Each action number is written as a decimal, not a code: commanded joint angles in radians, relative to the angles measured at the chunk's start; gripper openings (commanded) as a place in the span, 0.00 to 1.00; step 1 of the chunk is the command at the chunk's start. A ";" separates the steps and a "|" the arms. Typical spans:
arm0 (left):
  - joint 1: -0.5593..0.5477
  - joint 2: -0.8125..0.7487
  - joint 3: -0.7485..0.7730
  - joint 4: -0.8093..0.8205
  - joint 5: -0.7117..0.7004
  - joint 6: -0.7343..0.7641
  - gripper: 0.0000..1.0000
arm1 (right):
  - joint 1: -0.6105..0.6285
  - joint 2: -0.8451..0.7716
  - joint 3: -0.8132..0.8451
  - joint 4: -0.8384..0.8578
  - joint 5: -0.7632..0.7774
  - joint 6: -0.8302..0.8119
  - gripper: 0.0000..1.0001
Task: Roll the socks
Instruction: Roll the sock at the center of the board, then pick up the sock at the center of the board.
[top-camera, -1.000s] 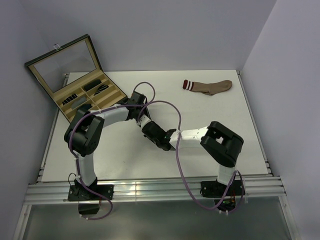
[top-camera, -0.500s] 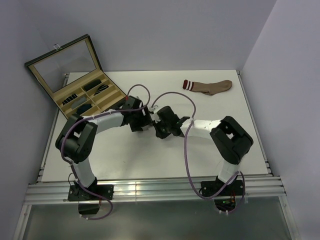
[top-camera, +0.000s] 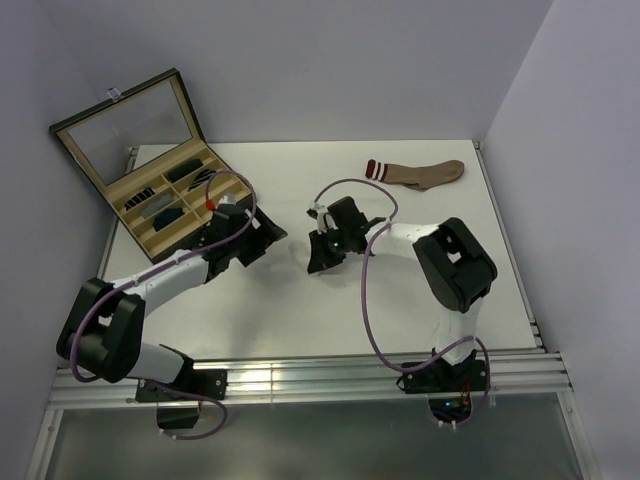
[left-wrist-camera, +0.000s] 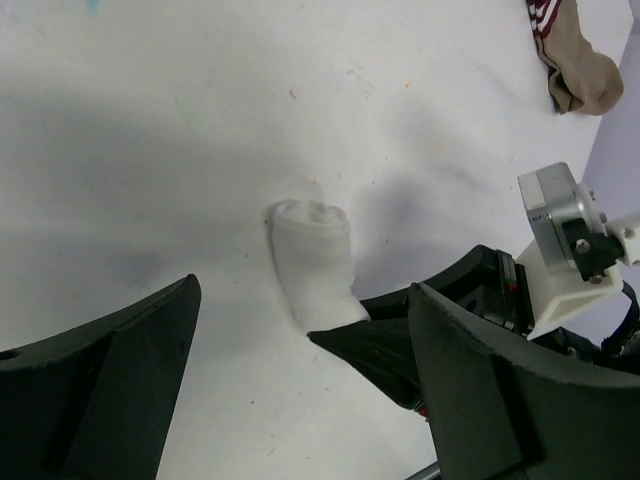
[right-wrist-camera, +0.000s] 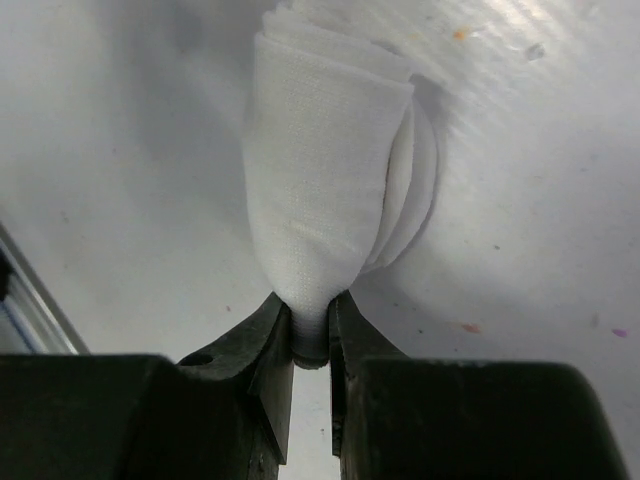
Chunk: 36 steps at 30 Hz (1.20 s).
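A white sock (right-wrist-camera: 330, 170), rolled into a short compact bundle, lies on the white table. My right gripper (right-wrist-camera: 311, 335) is shut on its near end, with the fabric pinched between both fingers. In the left wrist view the same sock (left-wrist-camera: 312, 262) lies ahead, and the right gripper's dark fingers (left-wrist-camera: 385, 345) meet it from the right. My left gripper (left-wrist-camera: 300, 400) stands wide open, apart from the sock and holding nothing. From above, the left gripper (top-camera: 262, 242) is left of the right gripper (top-camera: 314, 266). I cannot make out the sock there.
A tan sock (top-camera: 420, 173) with red and white cuff stripes lies flat at the table's far right, also in the left wrist view (left-wrist-camera: 575, 65). An open display box (top-camera: 170, 200) with dark items in its compartments stands at the far left corner.
My left gripper has opened, let go of the sock and drawn back to the left. The right gripper has turned almost in place with the white sock still pinched.
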 joint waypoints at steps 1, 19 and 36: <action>-0.023 -0.009 -0.065 0.150 0.031 -0.079 0.89 | -0.015 0.046 0.039 -0.048 -0.116 0.039 0.00; -0.138 0.262 -0.009 0.184 -0.010 -0.139 0.83 | -0.114 0.211 0.050 0.088 -0.369 0.286 0.00; -0.178 0.385 0.089 0.037 -0.034 -0.135 0.66 | -0.173 0.293 -0.026 0.320 -0.474 0.539 0.01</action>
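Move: The rolled white sock lies about 9 cm to the left hand's right, barely 1 cm farther out and some 8 cm below it. From the right hand, which already pinches its tail, the roll's middle is about 3 cm left, 2 cm ahead and 1 cm lower. The sock box's middle is some 18 cm left and 11 cm ahead of the left hand; the brown sock is about 26 cm right and 23 cm ahead of the right hand. The open left hand comes down and back to the right towards the white roll, then, nearly level, slides forward again and farther right, about 7 cm right and 6.5 cm down in all, its fingers narrowing but still apart as they come to straddle the roll. The right hand stays in place and keeps its pinch on the tail while the wrist turns about 40 degrees, mostly a clockwise roll seen along its fingers, which flatten to point left. ##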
